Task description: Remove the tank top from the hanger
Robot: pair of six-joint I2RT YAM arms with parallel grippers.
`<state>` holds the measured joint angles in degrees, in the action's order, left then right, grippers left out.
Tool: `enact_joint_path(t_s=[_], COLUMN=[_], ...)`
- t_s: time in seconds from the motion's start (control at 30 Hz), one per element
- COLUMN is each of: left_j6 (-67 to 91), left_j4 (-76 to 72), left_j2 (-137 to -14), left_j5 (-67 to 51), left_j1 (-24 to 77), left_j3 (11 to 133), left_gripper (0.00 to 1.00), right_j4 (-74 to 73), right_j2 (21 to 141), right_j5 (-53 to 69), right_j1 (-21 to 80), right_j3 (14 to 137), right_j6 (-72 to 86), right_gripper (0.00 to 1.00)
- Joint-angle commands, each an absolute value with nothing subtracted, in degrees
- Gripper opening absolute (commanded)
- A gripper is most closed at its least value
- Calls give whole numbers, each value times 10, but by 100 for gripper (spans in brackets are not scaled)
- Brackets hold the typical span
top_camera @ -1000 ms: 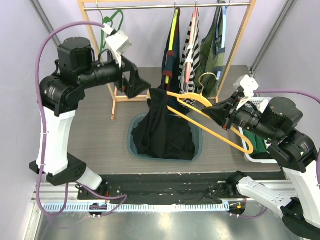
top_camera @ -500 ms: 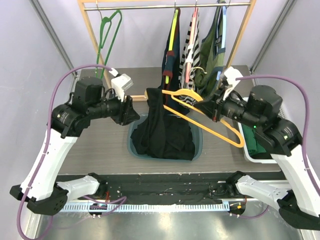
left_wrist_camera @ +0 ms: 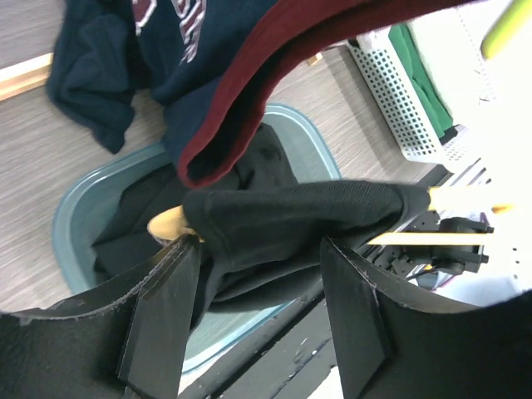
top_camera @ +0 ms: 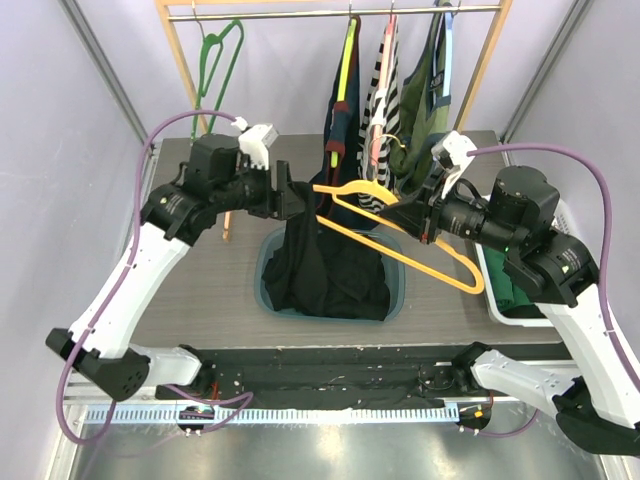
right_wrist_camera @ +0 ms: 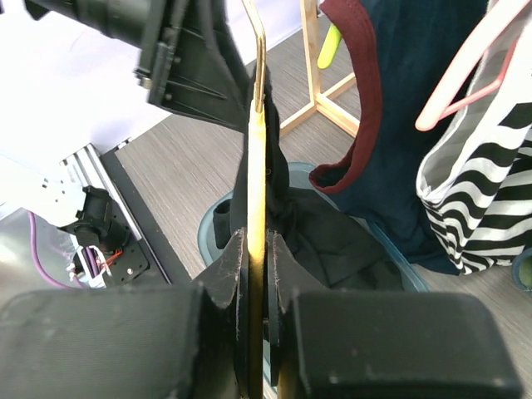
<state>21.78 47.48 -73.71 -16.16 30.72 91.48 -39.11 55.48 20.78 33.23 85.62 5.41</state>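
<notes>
A black tank top point(top_camera: 325, 265) hangs from the left end of a yellow hanger point(top_camera: 440, 265), and its lower part is piled in a teal bin point(top_camera: 262, 285). My right gripper point(top_camera: 412, 222) is shut on the hanger's bar point(right_wrist_camera: 256, 166), which runs straight between its fingers point(right_wrist_camera: 259, 241). My left gripper point(top_camera: 295, 197) is at the hanger's left end. In the left wrist view its jaws point(left_wrist_camera: 258, 249) stand apart on either side of the tank top's shoulder point(left_wrist_camera: 291, 224), which is draped over the hanger tip point(left_wrist_camera: 166, 223).
A wooden rack point(top_camera: 185, 70) at the back carries a green hanger point(top_camera: 220, 60) and several hung garments point(top_camera: 345, 110). A navy top with a maroon hem point(left_wrist_camera: 233, 108) hangs just beside the left gripper. A white basket point(top_camera: 497, 305) with green cloth sits at the right.
The left arm came down and swung right to the hanger's left end; its jaws narrowed partly. The right arm shifted the hanger slightly left.
</notes>
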Motion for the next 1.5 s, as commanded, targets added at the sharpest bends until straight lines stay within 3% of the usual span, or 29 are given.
enact_joint_path(t_s=[0.0, 0.13, 0.2, 0.47, 0.53, 0.9, 1.07, 1.13, 1.27, 1.47], left_j6=[244, 244, 243, 223, 213, 140, 131, 141, 155, 131], left_j4=[436, 434, 433, 431, 435, 472, 469, 468, 461, 470], left_j2=[-753, -770, -773, -773, -769, -759, -778, -783, -801, -813], left_j5=[-165, -180, -188, -185, -180, -121, -82, -105, -262, -316], left_j1=[323, 331, 335, 337, 337, 308, 304, 304, 320, 350], left_j3=[954, 969, 969, 962, 965, 1094, 1097, 1095, 1111, 1087], left_gripper=[64, 62, 55, 6, 2, 0, 0, 0, 0, 0], right_j4=[-338, -335, -332, -330, -337, -422, -464, -483, -498, -521], right_j2=[544, 544, 545, 541, 536, 463, 397, 379, 347, 357], right_j5=[224, 225, 224, 217, 210, 156, 176, 172, 131, 63], right_j1=[330, 330, 330, 330, 330, 331, 330, 330, 330, 330], right_j3=[860, 853, 852, 841, 840, 824, 843, 865, 899, 965], right_j6=[67, 67, 66, 62, 60, 44, 59, 59, 53, 36], right_gripper=[1, 1, 1, 1, 1, 1, 1, 1, 1, 1])
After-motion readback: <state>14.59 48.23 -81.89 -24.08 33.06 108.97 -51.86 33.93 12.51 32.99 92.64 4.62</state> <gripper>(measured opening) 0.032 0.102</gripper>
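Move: From the open left hand, the black tank top's upper end, draped over the hanger's tip, lies about 3 cm right and 2 cm below. The bin is some 9 cm right, 3 cm back and 28 cm below the left hand; the navy top hangs roughly 10 cm ahead and 9 cm right of it. From the right hand, already gripping the hanger, the tank top's end is about 18 cm left and 3 cm ahead. Left hand pinches and lifts the tank top about 7 cm; right draws the hanger back-right some 15 cm. ##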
